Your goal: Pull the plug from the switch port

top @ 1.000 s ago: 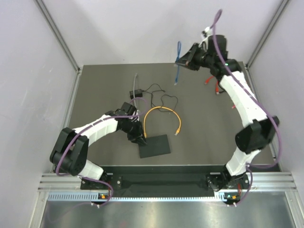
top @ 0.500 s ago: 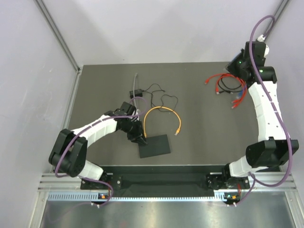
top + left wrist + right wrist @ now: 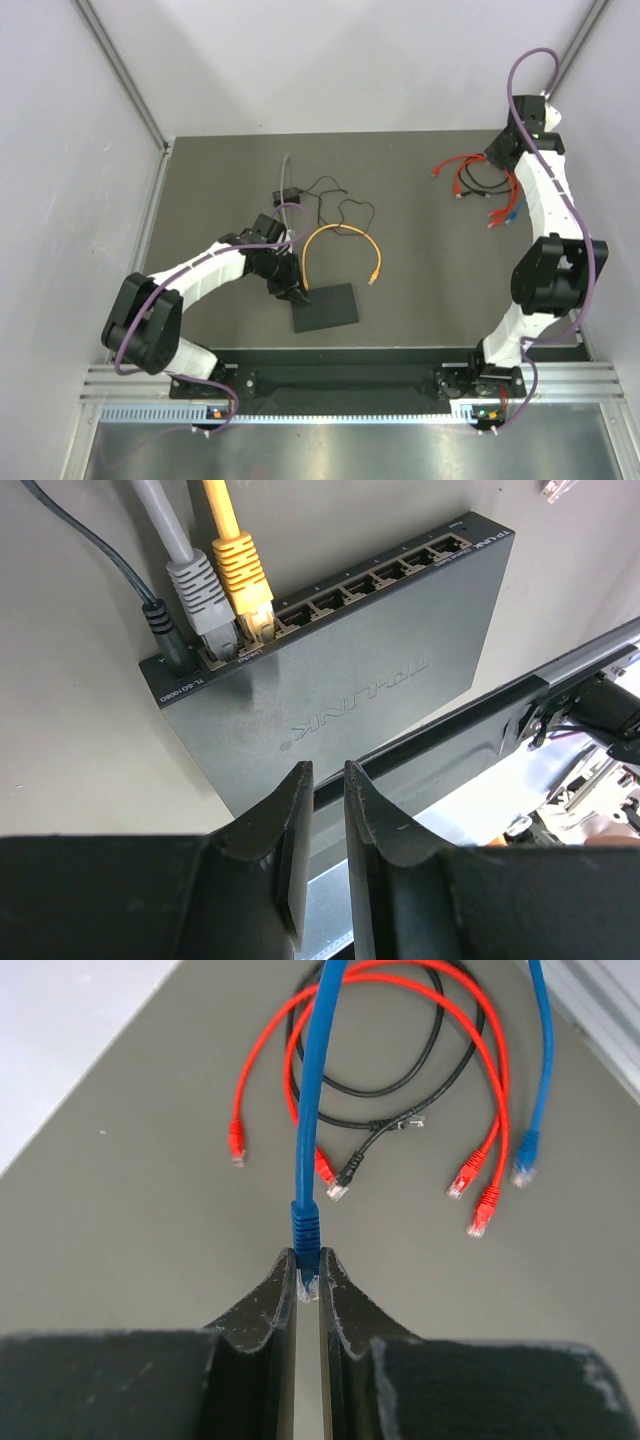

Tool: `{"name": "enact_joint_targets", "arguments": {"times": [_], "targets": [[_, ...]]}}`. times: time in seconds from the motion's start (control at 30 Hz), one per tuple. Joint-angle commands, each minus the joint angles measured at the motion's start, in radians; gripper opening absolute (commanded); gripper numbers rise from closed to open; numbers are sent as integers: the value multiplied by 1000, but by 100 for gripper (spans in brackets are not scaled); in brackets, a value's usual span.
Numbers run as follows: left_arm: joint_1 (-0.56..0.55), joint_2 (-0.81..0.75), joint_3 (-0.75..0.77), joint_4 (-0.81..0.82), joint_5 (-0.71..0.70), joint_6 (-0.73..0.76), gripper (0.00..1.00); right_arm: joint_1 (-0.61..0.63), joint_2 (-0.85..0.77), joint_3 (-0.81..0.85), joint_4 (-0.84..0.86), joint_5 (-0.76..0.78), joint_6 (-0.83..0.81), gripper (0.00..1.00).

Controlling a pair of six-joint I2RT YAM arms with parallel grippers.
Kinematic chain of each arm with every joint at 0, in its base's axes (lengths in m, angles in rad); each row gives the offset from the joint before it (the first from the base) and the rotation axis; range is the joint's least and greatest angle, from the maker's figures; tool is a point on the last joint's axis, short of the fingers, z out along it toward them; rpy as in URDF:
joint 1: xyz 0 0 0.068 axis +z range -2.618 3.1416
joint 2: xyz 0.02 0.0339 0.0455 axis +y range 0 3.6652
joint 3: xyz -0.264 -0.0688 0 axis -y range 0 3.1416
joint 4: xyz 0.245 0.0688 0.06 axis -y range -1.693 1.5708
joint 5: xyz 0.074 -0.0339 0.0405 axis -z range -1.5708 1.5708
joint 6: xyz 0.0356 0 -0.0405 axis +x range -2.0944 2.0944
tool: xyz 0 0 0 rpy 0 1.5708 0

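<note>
The black switch point(image 3: 326, 307) lies flat near the front of the table. In the left wrist view the switch point(image 3: 340, 670) has a yellow plug point(image 3: 245, 575) and a grey plug point(image 3: 200, 595) seated in its two leftmost ports, with a black power plug point(image 3: 160, 630) beside them. My left gripper point(image 3: 325, 770) hovers over the switch's rear half, open by a narrow gap and empty; from above the left gripper point(image 3: 292, 293) sits at the switch's left corner. My right gripper point(image 3: 308, 1260) is shut on a blue cable's plug point(image 3: 306, 1225) at the far right point(image 3: 500, 150).
Red cables point(image 3: 480, 1060) and a black cable point(image 3: 400, 1090) lie coiled under the right gripper, with another blue plug end point(image 3: 525, 1150) beside them. The yellow cable point(image 3: 330, 235) loops back from the switch to a loose end point(image 3: 376, 275). A black adapter point(image 3: 290, 196) lies behind it.
My right arm has swung from the back middle to the far right corner, carrying the blue cable down over the cable pile. The left arm has not moved.
</note>
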Motion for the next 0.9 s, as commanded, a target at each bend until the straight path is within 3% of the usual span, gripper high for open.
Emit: {"name": "enact_joint_targets", "arguments": {"times": [0.0,0.3,0.7,0.73,0.77,0.87], "targets": [[0,-35,35,-5,-9,18,25,-11,41,41,63,7,-10,0],[0,-52,27,-54,-37,7,24,10,196,78,112,-71,21,5],[0,-71,26,-89,-58,-17,24,15,377,176,187,-315,-24,17],[-2,-72,21,-90,-58,-24,24,15,391,186,190,-348,-31,23],[-2,-75,20,-90,-58,-25,24,15,405,200,189,-372,-42,38],[-3,-80,16,-91,-58,-31,25,18,446,252,169,-430,-55,59]]}}
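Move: The drop spot for the held blue cable, bare table between the leftmost red plug and the black plug, lies about 9 cm ahead, 8 cm left and 18 cm below the right hand. The leftmost red plug is some 11 cm ahead and 11 cm left, the black plug about 4 cm ahead and 4 cm left. Two near red plugs lie roughly 4 cm back and 4 cm right. From the left hand the drop spot is about 36 cm ahead, 38 cm right, 4 cm lower. The blue cable's plug, still pinched at first, goes down with the right hand about 12 cm, and also some 9 cm forward and 5 cm left, over the pile towards its left side. The descent comes first and slows as the hand swings farther left, turning about 15 degrees counter-clockwise; near the bottom the fingers open to roughly half and let go of the plug. ##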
